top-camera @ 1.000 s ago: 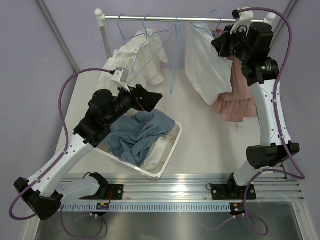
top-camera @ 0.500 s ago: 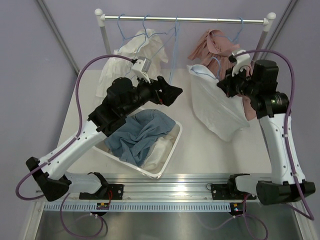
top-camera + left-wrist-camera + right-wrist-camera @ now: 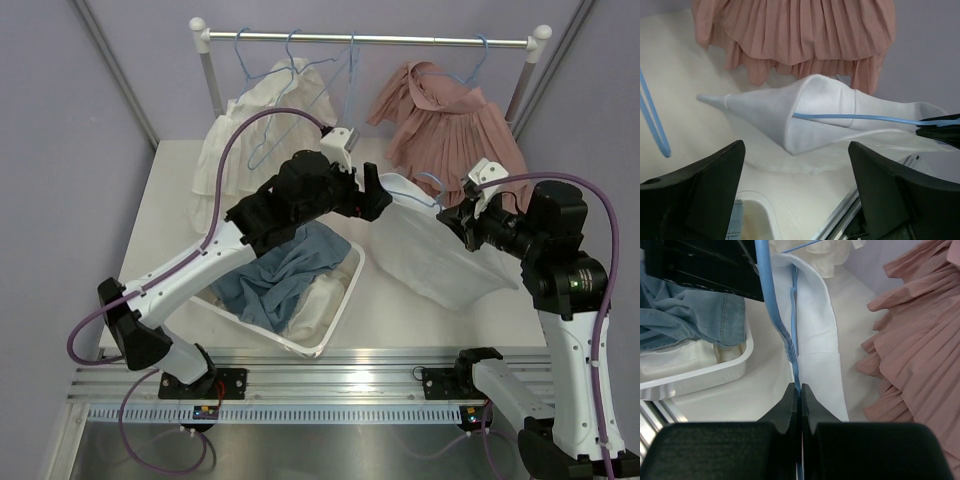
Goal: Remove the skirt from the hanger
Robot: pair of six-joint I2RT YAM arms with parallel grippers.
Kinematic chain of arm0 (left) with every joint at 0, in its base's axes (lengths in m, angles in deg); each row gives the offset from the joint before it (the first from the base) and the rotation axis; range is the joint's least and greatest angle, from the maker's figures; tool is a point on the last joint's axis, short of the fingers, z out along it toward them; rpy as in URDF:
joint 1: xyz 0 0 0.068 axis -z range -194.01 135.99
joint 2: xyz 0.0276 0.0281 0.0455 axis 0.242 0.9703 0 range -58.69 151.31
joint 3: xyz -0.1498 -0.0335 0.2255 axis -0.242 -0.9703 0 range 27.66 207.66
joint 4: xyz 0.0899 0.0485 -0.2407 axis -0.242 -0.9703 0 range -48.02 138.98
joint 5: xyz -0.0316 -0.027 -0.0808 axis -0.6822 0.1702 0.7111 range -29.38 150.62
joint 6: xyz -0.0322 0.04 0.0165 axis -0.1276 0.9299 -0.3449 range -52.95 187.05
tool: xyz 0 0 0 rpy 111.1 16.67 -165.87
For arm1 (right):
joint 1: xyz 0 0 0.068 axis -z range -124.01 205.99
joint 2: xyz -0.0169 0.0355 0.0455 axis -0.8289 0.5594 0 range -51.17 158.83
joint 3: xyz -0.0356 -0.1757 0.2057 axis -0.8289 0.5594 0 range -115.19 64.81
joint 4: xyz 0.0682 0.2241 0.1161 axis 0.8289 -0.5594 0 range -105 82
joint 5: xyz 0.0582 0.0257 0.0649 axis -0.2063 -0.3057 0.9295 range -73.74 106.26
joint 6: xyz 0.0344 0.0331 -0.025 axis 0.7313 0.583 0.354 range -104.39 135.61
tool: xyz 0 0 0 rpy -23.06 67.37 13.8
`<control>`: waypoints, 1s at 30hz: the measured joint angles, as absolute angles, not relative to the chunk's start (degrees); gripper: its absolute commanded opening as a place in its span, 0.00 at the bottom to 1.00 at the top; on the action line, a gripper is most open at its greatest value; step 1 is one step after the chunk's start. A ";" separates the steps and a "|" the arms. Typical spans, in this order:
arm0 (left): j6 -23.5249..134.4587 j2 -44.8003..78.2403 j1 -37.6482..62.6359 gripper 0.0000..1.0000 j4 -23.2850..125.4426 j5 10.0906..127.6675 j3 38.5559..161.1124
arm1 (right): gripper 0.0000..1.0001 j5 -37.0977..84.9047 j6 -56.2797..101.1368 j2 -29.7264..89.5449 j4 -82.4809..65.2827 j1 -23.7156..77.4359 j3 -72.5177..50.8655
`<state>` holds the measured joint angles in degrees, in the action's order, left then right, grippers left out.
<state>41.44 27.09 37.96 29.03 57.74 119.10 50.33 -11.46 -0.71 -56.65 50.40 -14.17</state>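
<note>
A white skirt [image 3: 440,255] hangs on a blue hanger [image 3: 432,182] over the table, right of centre. My right gripper [image 3: 462,215] is shut on the hanger's wire, as the right wrist view shows [image 3: 800,390]; there the hanger [image 3: 771,285] runs up and away, with the skirt's waistband [image 3: 815,330] beside it. My left gripper [image 3: 375,195] is open and empty at the skirt's left end. In the left wrist view the gripper [image 3: 796,146] faces the skirt's open waistband [image 3: 825,107], a short way off, with the hanger [image 3: 855,118] inside it.
A white basket [image 3: 340,322] with blue and cream clothes sits front left. A rail [image 3: 370,39] at the back holds a pink pleated skirt [image 3: 450,120], a white dress [image 3: 235,140] and empty blue hangers [image 3: 350,90].
My right arm has brought the hanger and white skirt down off the rail towards the front. My left arm has swung right, up to the skirt's left end.
</note>
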 measured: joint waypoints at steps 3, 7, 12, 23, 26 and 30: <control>42.49 28.64 38.77 0.70 26.78 56.02 120.00 | 0.00 52.23 -11.70 -0.89 -57.65 50.40 -13.87; 43.95 29.56 39.40 0.48 23.96 52.69 120.72 | 0.00 53.93 -11.96 -0.71 -58.26 50.40 -13.34; 45.55 29.56 39.45 0.18 21.16 48.04 120.70 | 0.00 56.12 -13.12 -0.76 -59.51 50.40 -13.32; 47.65 26.04 39.49 0.00 18.19 42.07 115.17 | 0.00 57.41 -21.42 -2.57 -65.35 50.38 -12.93; 47.34 23.31 38.37 0.00 17.69 42.20 111.91 | 0.00 57.78 -25.03 -3.64 -68.27 50.36 -12.73; 46.07 19.49 36.32 0.00 17.42 43.47 108.35 | 0.00 58.37 -30.38 -4.10 -73.04 50.27 -12.66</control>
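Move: The left hand is open just over the white skirt: the left end of its waistband lies about 3 cm ahead, 1 cm to the left and some 4 cm below. The right hand, with that end about 6 cm ahead, 13 cm left and 4 cm lower, already grips the skirt's hanger. From the left hand, the pink skirt hangs roughly 18 cm ahead and 15 cm right, at about its height; the basket with the denim is about 21 cm left, level fore and aft, 30 cm down. The left fingers pinch the left end of the white skirt's waistband, closing from nearly wide open as the hand sinks about 5 cm and rolls its left side up; then, shut on the cloth, it drags it some 6 cm left towards the basket and slightly lower. The right hand keeps its hold on the hanger, easing about 5 cm back and 4 cm down while turning counter-clockwise. ##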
